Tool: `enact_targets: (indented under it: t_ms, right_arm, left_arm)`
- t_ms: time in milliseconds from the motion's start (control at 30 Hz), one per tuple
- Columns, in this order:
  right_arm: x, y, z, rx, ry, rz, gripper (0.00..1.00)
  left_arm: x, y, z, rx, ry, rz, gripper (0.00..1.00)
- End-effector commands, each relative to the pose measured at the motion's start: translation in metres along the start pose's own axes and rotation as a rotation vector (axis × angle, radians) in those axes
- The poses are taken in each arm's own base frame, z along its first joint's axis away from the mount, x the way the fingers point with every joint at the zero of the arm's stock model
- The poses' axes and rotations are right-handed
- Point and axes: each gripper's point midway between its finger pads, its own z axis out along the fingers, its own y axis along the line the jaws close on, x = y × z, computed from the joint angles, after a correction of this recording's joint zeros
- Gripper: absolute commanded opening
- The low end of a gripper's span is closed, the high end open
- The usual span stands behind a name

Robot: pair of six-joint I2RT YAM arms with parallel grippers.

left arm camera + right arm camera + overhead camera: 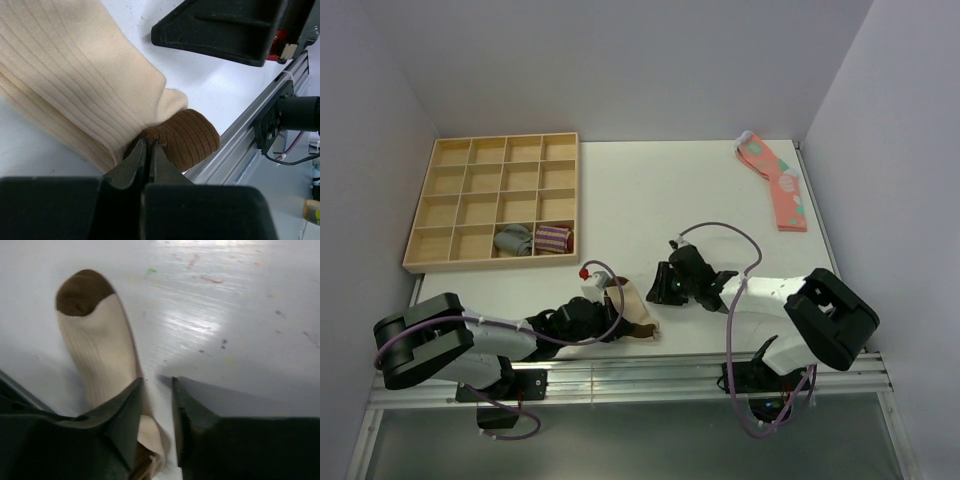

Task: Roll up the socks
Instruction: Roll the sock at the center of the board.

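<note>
The beige socks (635,308) lie near the table's front edge, between the two arms. In the left wrist view the ribbed beige fabric (75,75) fills the upper left, with a dark brown band (187,136) bunched at its near end. My left gripper (148,145) is shut on that brown band; it also shows from above (612,325). In the right wrist view one sock (102,355) runs away to its brown toe (82,292). My right gripper (156,382) stands open just above the table. Its left finger (127,415) is over the sock, and sock fabric lies low in the gap.
A wooden compartment tray (490,205) sits at the back left, holding a grey rolled sock (513,240) and a purple-striped roll (553,238). Pink spotted socks (775,185) lie at the back right. An aluminium rail (260,120) runs along the near table edge.
</note>
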Motion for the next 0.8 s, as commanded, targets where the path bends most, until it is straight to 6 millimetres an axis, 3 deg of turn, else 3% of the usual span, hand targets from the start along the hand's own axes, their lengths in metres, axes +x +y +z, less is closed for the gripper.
enact_targets:
  t_ms: [0,200,767]
  right_arm:
    - [0.003,0.001,0.003,-0.023,0.021,-0.022,0.41]
    - [0.006,0.021,0.006,-0.125,0.065,-0.039,0.52]
    - [0.016,0.035,0.026,-0.158,0.191,-0.033,0.52]
  left_arm:
    - [0.023,0.039,-0.009,-0.14,0.108,0.066,0.0]
    - [0.025,0.041,-0.006,-0.138,0.117,0.072,0.0]
    - [0.024,0.034,-0.002,-0.109,0.124,0.075,0.0]
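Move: The right hand, fingers partly open, stands just to the right of the cream part of the sock, whose middle is about 4 cm to its left, 2 cm nearer the base and slightly below. The sock's brown toe is roughly 7 cm left and 3 cm farther out; the brown folded end lies some 8 cm back and 1 cm left. From the left hand, pinching by that folded end, the sock's middle is about 5 cm ahead, 2 cm right. With the left hand keeping its pinch at the brown folded end and staying put, the right hand sweeps about 5 cm left from the bare board to over the cream part, rising about 1 cm early on. Its fingers spread from partly open to about half open and end astride the sock while the hand turns some 15 degrees, mainly counter-clockwise with its left side lifting; whether they touch the cloth can't be seen. ##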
